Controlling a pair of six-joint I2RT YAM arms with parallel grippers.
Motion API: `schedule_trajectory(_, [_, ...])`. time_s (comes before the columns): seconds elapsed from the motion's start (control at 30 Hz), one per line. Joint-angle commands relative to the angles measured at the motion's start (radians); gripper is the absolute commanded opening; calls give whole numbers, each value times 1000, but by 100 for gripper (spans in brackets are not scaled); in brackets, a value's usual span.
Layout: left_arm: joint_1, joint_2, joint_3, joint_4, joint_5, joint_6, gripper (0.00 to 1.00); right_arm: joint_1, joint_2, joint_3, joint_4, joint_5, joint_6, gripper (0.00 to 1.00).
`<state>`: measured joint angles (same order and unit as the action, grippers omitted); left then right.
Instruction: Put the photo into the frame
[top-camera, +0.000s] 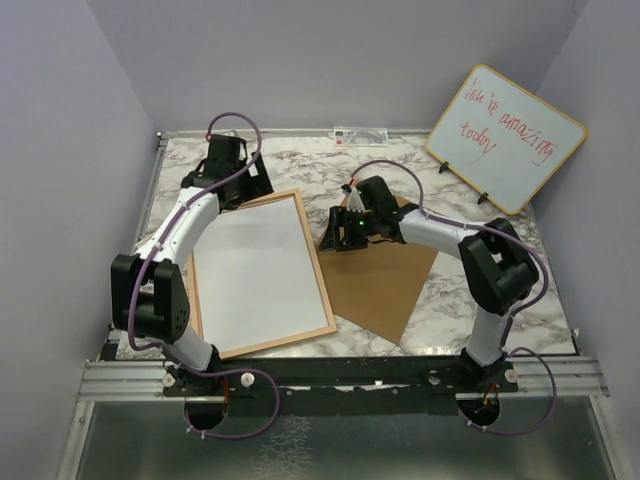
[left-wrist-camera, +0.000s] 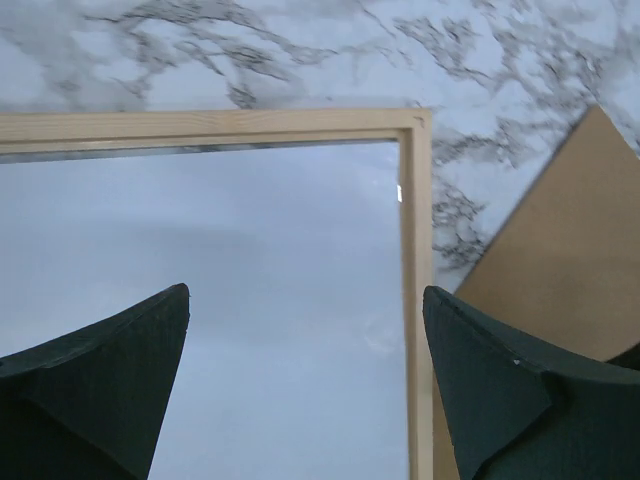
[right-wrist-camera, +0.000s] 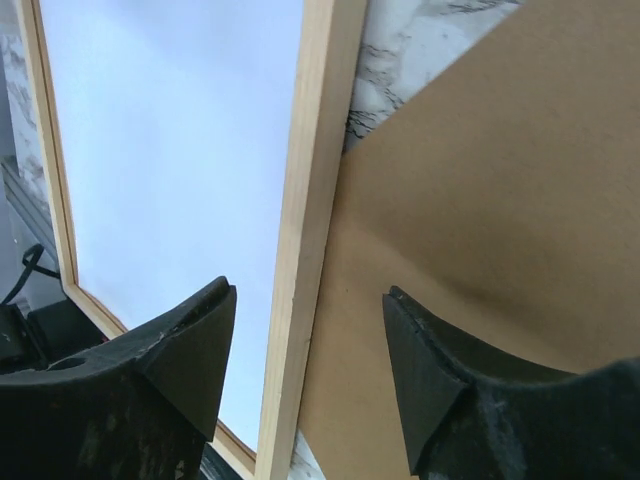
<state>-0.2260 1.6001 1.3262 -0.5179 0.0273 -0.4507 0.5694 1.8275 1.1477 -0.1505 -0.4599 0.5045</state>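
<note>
The light wood frame (top-camera: 327, 290) lies flat on the marble table, left of centre. A plain pale surface (top-camera: 258, 272) fills it; no printed side of the photo shows, and I cannot tell whether this is the photo's back. My left gripper (top-camera: 228, 168) hovers over the frame's far end. It is open, its fingertips (left-wrist-camera: 305, 290) spread above the pale surface by the frame's far right corner (left-wrist-camera: 415, 125). My right gripper (top-camera: 342, 232) is open too. Its fingertips (right-wrist-camera: 308, 292) straddle the frame's right rail (right-wrist-camera: 310, 200) and the brown board's edge, holding nothing.
A brown backing board (top-camera: 385, 280) lies flat right of the frame, partly under my right arm. A wood-edged whiteboard (top-camera: 505, 135) with red writing leans at the back right. A small white strip (top-camera: 358, 134) lies along the back edge. Grey walls close in both sides.
</note>
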Motion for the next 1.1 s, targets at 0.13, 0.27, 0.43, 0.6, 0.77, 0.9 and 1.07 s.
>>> schedule_trajectory(0.13, [112, -82, -46, -45, -188, -79, 99, 55, 152, 141, -63, -66, -32, 54])
schedule_trajectory(0.27, [139, -95, -57, -45, -195, -89, 99, 83, 196, 172, -75, -84, -40, 52])
schedule_trajectory(0.43, [162, -107, -70, -61, -246, -116, 99, 104, 233, 199, -90, -60, -33, 46])
schedule_trajectory(0.6, [191, -115, -90, -68, -258, -140, 99, 106, 254, 217, -114, 7, -16, 32])
schedule_trajectory(0.77, [204, -114, -91, -74, -251, -143, 99, 106, 255, 216, -99, 68, 24, 13])
schedule_trajectory(0.9, [212, -113, -87, -79, -255, -140, 99, 106, 243, 214, -79, 128, 84, 4])
schedule_trajectory(1.07, [217, -102, -86, -86, -251, -138, 99, 102, 230, 221, -81, 219, 159, 1])
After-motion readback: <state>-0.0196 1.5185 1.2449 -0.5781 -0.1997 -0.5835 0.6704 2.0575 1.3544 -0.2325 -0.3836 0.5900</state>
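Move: The frame's right bar, at the spot to be gripped, lies about 5 cm left of the right hand, level with it fore and aft, 5 cm lower. From that hand the white sheet's middle is some 25 cm left and 7 cm back, the brown board's 18 cm right, straight across. From the left hand, the frame's far left corner is roughly 29 cm left, 2 cm ahead and 14 cm below; that grip spot is 15 cm right, 12 cm back. Right hand moves 5 cm left and down, pinching the frame's right bar; left hand swings 12 cm left. ##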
